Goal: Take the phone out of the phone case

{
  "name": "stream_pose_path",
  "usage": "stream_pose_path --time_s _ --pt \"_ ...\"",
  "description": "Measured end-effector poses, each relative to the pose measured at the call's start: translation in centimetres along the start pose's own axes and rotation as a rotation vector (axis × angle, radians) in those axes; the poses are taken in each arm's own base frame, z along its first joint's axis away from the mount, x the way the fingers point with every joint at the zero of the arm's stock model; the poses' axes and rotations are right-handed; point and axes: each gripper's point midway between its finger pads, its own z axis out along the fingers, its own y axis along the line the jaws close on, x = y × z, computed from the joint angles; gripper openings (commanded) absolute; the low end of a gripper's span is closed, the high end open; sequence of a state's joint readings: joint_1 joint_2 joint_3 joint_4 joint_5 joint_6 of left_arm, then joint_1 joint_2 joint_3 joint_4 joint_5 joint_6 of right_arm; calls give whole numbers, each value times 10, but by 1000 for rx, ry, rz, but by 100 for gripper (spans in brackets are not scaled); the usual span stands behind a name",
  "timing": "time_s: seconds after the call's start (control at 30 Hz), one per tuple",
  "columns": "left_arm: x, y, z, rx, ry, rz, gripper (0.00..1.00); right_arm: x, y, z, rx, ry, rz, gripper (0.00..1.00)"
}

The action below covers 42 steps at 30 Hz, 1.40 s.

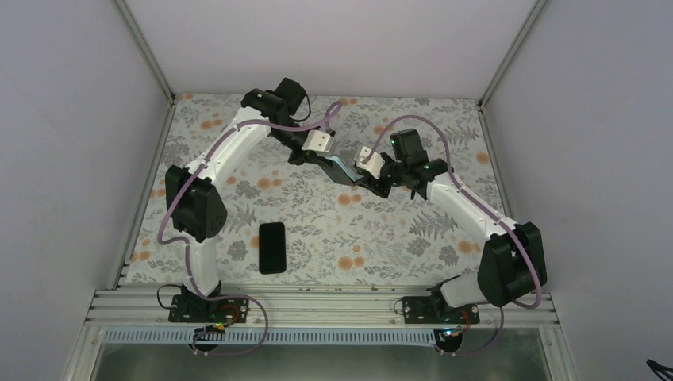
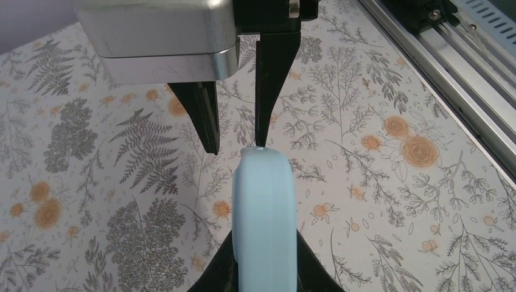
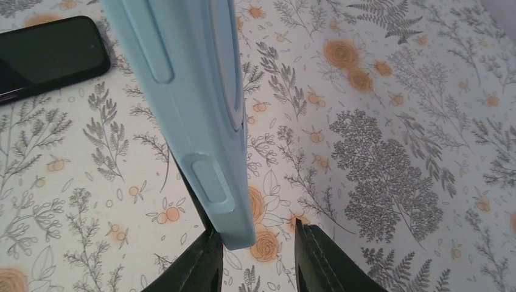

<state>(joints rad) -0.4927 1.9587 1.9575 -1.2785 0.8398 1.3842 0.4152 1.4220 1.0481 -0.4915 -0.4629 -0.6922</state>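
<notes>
The light blue phone case hangs in the air over the far middle of the table, held between the two arms. A dark strip along its lower face is the phone, which sits inside the shell. My left gripper is shut on one end of the phone case. My right gripper stands open around the other end. There the phone case lies against the left finger, with a gap to the right finger. The right gripper also shows beyond the case in the left wrist view.
A second all-black phone lies flat on the floral cloth near the front, also seen as the black phone in the right wrist view. White walls close the back and sides. A metal rail runs along the near edge.
</notes>
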Motion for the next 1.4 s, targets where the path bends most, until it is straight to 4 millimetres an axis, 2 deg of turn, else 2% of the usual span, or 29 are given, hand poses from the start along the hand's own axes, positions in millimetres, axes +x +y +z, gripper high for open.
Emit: stream_pose_path --time_s 0.57,0.93,1.13,1.3,1.4 --pt "0 15 -7 -55 -17 32 2 -7 -28 -1 175 -13 16 29" --pt "-10 20 -22 -78 -76 13 2 -29 -37 -2 232 -82 -13 34" --pt "-14 15 -24 -57 -106 -16 2 -37 -26 -1 166 -122 -4 33" --pt "-14 14 -32 -53 -148 -51 2 -47 -21 -1 71 -163 25 33" --pt "-15 15 -41 -58 -189 -70 2 -57 -22 -5 -11 -210 51 25"
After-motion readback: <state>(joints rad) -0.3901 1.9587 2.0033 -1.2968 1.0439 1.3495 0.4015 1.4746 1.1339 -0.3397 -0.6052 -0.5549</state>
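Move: The phone sits in its pale blue case, slanting down from the left hand, which grips the upper end. Its middle is roughly 6 cm left, 1 cm ahead and 3 cm above the right hand, and about 6 cm right, 1 cm back and 3 cm below the left hand. The case's lower end is some 1 cm left of the right fingertips, level both ways. A spare phone lies on the table about 23 cm left, 10 cm back and 17 cm below the right hand. Forward first, the right hand working at the phone-and-case's lower end and going nearly 4 cm while tipping its fingers up; then left and up, easing back a little and rolling its left side up, to finish some 5 cm higher. One fingertip stays at the phone-case seam and works farther along it towards the left hand. The left hand keeps its grip, going forward, then rising about 4 cm. ##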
